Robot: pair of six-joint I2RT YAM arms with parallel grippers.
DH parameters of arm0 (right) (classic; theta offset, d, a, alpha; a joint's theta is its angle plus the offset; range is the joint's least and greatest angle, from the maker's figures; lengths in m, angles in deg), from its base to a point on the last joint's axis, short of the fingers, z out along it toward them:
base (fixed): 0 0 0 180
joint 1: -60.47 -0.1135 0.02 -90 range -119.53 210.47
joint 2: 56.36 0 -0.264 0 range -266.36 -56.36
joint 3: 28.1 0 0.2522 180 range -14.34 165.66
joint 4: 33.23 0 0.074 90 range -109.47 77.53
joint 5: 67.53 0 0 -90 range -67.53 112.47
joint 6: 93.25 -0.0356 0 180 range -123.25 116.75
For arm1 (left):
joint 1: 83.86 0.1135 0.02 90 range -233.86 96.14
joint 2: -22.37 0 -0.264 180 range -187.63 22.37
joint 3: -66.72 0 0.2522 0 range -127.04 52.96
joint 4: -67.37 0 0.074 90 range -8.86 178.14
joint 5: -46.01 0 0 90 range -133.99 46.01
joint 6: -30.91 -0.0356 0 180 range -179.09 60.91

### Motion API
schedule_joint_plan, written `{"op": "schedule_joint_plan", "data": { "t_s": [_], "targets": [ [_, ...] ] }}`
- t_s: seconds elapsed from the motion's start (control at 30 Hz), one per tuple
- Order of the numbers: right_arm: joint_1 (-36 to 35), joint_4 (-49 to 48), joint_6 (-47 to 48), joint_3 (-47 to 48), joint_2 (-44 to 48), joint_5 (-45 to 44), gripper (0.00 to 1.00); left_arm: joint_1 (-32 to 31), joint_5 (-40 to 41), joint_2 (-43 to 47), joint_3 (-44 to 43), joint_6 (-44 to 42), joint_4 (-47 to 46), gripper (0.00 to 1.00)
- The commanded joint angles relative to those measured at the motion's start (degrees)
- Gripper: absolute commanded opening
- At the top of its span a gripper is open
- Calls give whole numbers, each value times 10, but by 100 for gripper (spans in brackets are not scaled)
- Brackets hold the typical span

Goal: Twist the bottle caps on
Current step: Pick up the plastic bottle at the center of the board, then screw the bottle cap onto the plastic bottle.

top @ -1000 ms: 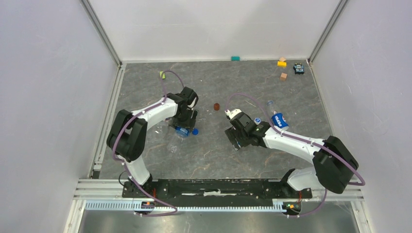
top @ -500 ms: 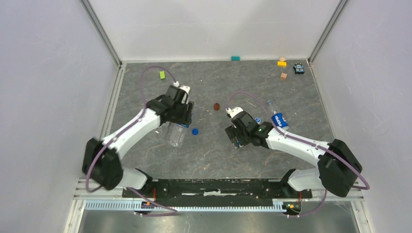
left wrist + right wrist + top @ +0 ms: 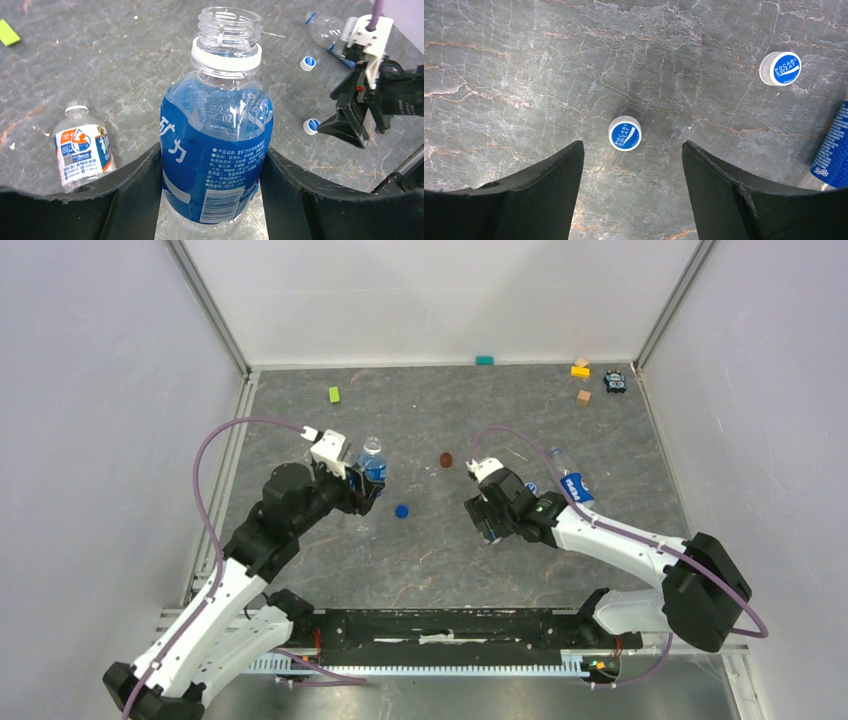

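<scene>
My left gripper is shut on a clear bottle with a blue label. It holds the bottle upright by the body, and the threaded neck is bare. A second bottle lies on the table to its left. A third bottle lies beside my right arm. My right gripper hangs open just above the table. A whitish-blue cap sits just ahead of its fingertips, and another such cap lies farther right. Between the arms lies a solid blue cap.
A dark red-brown disc lies on the grey marbled table between the arms. Coloured toy blocks and a green block sit near the back wall. Metal rails border the table.
The left arm has swung back and left and lifted its bottle off the table, turning it upright. The right gripper has stayed over the cap.
</scene>
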Motion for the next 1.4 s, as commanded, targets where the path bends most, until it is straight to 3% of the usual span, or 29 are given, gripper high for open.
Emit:
{"op": "schedule_joint_plan", "data": {
  "t_s": [0.0,0.47,1.37],
  "targets": [
    [-5,-1,7,8,-5,-12,76,-2,-30,48,34,-56,-67,36],
    [-4,5,15,14,-75,-13,63,-2,-48,207,191,-102,-231,26],
    [-5,23,22,55,-138,23,47,-2,-69,207,191,-111,-212,25]
  ]
}}
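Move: Just under the right fingertips, about 6 cm down and 1 cm ahead, stands the white-rimmed cap. From that hand the second white-rimmed cap lies some 14 cm ahead and 9 cm right, and the right-side bottle about 17 cm ahead and 19 cm right. The left hand already holds the plastic bottle; from it the white-rimmed cap is roughly 27 cm right, 5 cm back and 22 cm below, and the loose blue cap 5 cm right, 1 cm ahead, 23 cm below. Sinking about 5 cm over the white-rimmed cap, the right hand tips slightly steeper and narrows its fingers from wide to about half open, one tip on each side of the cap, with no touch to be seen. Meanwhile the left hand draws the held bottle back about 3 cm and tilts its fingers up some 20 degrees to near level, then holds it still, grip unchanged. ##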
